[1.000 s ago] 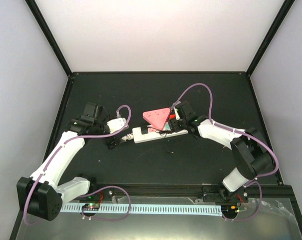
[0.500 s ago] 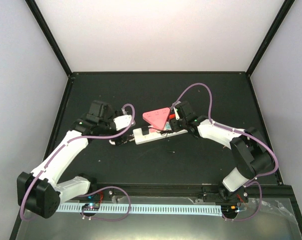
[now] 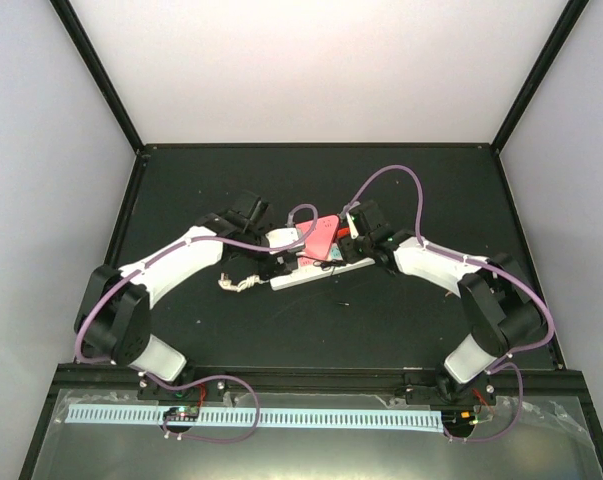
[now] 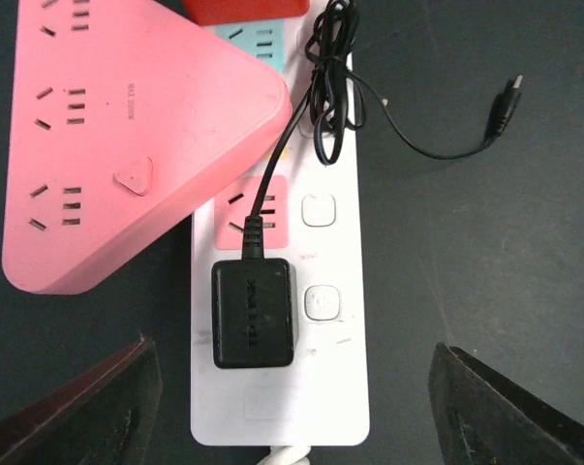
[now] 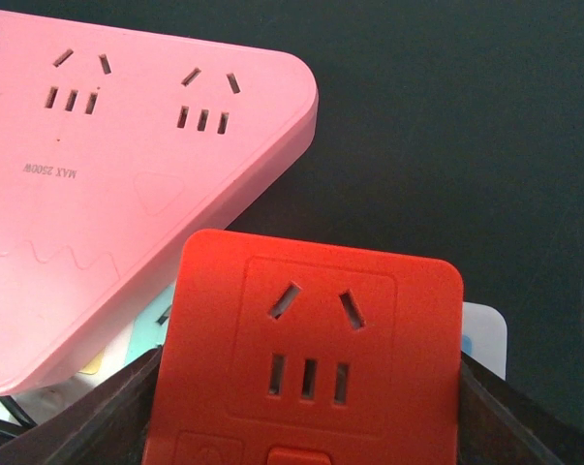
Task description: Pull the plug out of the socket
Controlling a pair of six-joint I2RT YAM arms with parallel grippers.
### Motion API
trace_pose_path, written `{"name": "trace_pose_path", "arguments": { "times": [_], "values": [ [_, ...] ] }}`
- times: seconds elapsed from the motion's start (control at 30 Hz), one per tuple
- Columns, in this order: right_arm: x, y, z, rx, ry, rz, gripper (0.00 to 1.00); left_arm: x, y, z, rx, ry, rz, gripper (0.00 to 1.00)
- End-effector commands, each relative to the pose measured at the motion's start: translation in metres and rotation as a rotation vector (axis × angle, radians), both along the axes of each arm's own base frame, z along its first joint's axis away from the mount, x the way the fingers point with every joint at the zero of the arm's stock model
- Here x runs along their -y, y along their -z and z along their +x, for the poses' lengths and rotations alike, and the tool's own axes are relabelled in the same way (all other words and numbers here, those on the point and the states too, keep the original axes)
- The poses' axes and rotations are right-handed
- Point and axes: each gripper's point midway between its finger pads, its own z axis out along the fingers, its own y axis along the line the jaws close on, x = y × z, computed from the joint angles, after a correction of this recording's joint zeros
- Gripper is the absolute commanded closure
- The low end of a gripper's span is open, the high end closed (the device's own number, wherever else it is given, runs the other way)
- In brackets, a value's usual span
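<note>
The socket, a long white power strip [image 3: 351, 266] [image 4: 340, 242], lies mid-table with a bundled white cord at its left end. Plugged into it are a black plug [image 4: 253, 312], a pink triangular adapter [image 4: 127, 145] [image 5: 107, 174] and a red plug block [image 5: 311, 349] [image 4: 243, 10]. My left gripper [image 4: 287, 417] [image 3: 279, 265] hovers open over the strip's cord end, its fingers [image 4: 88, 407] wide of both long edges. My right gripper [image 5: 309, 417] [image 3: 343, 245] is shut on the red plug, a finger against each side.
A thin black cable [image 4: 417, 145] runs from the black plug, bunches on the strip and ends in a loose barrel tip [image 4: 507, 97] on the dark tabletop [image 3: 281, 190]. Black frame rails [image 3: 311, 146] border the table.
My left arm has swung right from beside the bundled cord to above the strip's left end, and its jaws have narrowed. My right gripper has closed onto the red plug without shifting.
</note>
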Motion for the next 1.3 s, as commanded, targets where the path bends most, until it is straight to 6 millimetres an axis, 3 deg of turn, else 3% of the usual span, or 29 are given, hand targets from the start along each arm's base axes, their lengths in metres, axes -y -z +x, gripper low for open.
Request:
{"name": "trace_pose_path", "arguments": {
  "times": [0.0,0.27,0.57,0.87,1.27],
  "values": [
    [0.002,0.011,0.001,-0.024,0.004,-0.029,0.44,0.004,0.004,0.011,-0.021,-0.039,0.046,0.24],
    [0.000,0.014,0.002,-0.031,0.001,-0.024,0.44,0.012,0.013,0.028,-0.011,-0.048,0.073,0.33],
    [0.000,0.017,0.002,-0.039,0.006,-0.027,0.45,0.016,0.028,0.024,-0.055,-0.039,0.110,0.44],
    [0.001,0.019,0.003,-0.041,0.014,-0.026,0.49,0.022,0.015,0.024,-0.087,-0.067,0.074,0.73],
    [0.004,0.021,0.006,-0.031,0.042,-0.032,0.54,0.016,0.010,0.022,-0.085,-0.089,0.094,0.82]
  ]
}}
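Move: The black plug sits near the near-left end of the white strip, about 4 cm below my open left hand, some 2 cm ahead and 2 cm to its right. From the plug, the pink block lies about 5 cm farther out and 5 cm right, the coiled cord about 8 cm straight right, and the red block, already in my right hand's grip, about 11 cm right and 5 cm farther out. From my right hand the plug is some 11 cm left, 5 cm back, about level. I lower my left hand onto the plug, sinking a bit under 4 cm while easing 2 cm forward and about 1 cm right, fingers narrowing as I go. Then I close them on both sides of the plug body, the hand coming back up not quite 1 cm and tilting slightly, about 10 degrees in all. My right hand keeps its grip on the red block at the strip's far end. ##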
